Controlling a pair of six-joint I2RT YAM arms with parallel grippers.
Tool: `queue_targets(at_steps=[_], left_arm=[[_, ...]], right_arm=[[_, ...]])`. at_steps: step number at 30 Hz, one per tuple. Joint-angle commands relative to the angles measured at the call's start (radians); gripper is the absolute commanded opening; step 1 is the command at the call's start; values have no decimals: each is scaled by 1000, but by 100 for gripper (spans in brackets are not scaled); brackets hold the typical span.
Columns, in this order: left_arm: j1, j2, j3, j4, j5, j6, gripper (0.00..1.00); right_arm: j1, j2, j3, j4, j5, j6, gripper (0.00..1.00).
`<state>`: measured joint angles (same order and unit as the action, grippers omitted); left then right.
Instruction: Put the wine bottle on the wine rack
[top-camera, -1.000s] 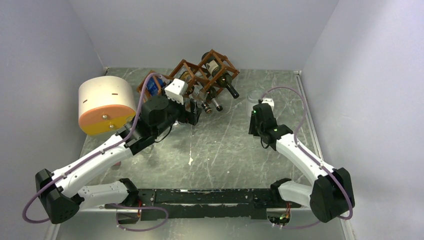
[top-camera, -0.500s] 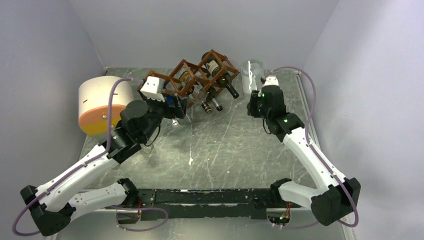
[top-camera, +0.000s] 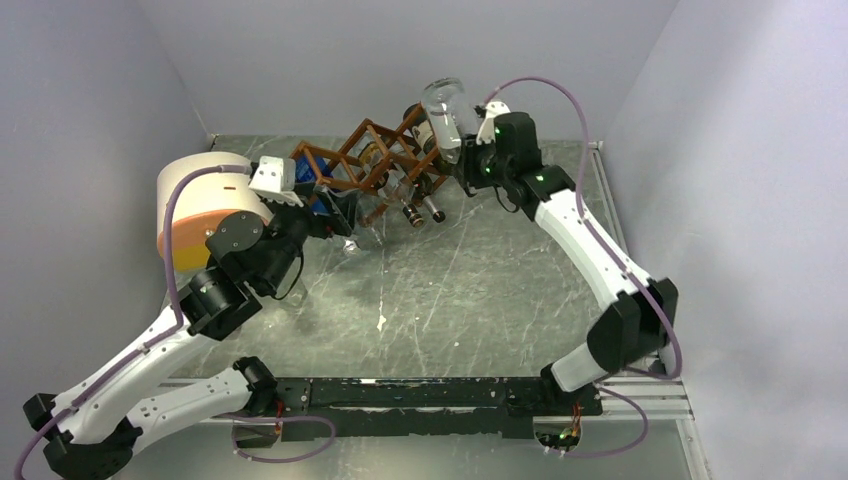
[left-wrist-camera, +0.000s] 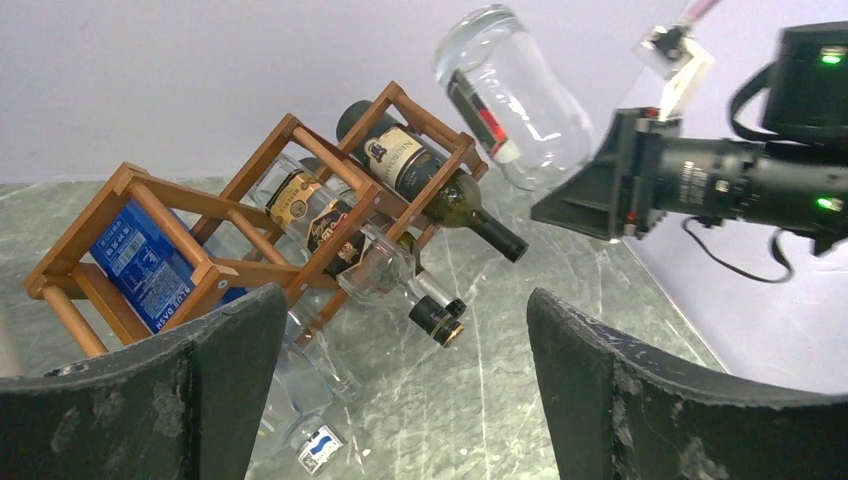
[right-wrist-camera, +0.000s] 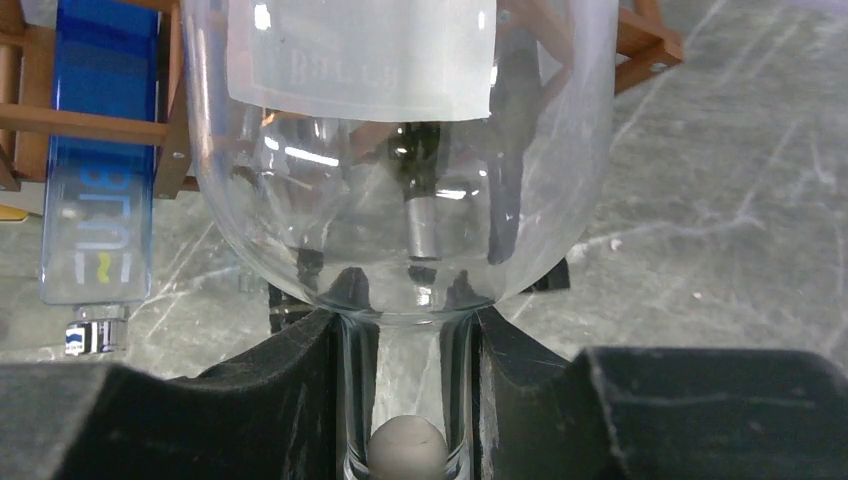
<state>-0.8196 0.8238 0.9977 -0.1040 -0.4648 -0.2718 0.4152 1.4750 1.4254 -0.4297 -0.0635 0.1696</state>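
Observation:
The wine bottle (top-camera: 443, 108) is clear glass with a pale label, and it hangs in the air, tilted, just right of the rack's top cell. My right gripper (top-camera: 468, 155) is shut on its neck. In the right wrist view the neck sits pinched between the fingers (right-wrist-camera: 300, 385), with the bottle's body (right-wrist-camera: 400, 150) filling the frame. The wine rack (top-camera: 375, 160), a reddish-brown lattice, stands at the back of the table. My left gripper (top-camera: 335, 208) is open and empty by the rack's lower left end; its view shows the rack (left-wrist-camera: 290, 180) and the held bottle (left-wrist-camera: 515, 95).
The rack holds a dark green bottle (top-camera: 447, 162), a blue-labelled bottle (top-camera: 310, 175) and clear bottles whose necks (top-camera: 420, 208) stick out toward the front. A cream-and-orange cylinder (top-camera: 205, 205) stands at the left wall. Grey walls enclose the marbled table (top-camera: 470, 290).
My right arm has raised the wine bottle and swung it left, up to the rack's top. My left arm has pulled back to the left, its gripper staying open.

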Motion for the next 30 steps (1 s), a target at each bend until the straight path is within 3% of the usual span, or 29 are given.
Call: queue_targets(at_steps=[1, 13, 22, 30], left_arm=[[7, -27, 12, -27, -4, -20, 94], [8, -41, 14, -53, -2, -21, 94], [7, -34, 18, -53, 5, -12, 94], [8, -19, 24, -52, 4, -8, 94]], right_arm=[[5, 73, 190, 154, -97, -49, 0], [66, 385, 532, -15, -66, -100, 0], [93, 499, 661, -144, -26, -157, 0], [109, 559, 730, -234, 22, -188, 24]])
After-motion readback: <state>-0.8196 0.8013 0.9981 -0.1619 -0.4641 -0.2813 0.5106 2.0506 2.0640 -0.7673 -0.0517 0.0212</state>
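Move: The right hand holds the clear wine bottle by its neck. Its goal, the empty top cradle of the wine rack, lies about 14 cm ahead, 12 cm left and 12 cm below. The green labelled bottle in the rack is 12 cm ahead, 7 cm left and 14 cm below; the brown-label bottle is 9 cm ahead, 18 cm left and 16 cm below. From the left hand, that cradle is roughly 27 cm ahead, 10 cm right and 22 cm below. Forward, leftward and steadily down, the right arm carries the clear bottle some 12 cm in towards the rack's empty top cradle, base first, between the green labelled and brown-label bottles. The forward and left travel fades late on while the hand keeps sinking. The wrist turns counter-clockwise and tips down about 10 degrees each, its left side dipping too; the fingers keep their hold on the neck. ##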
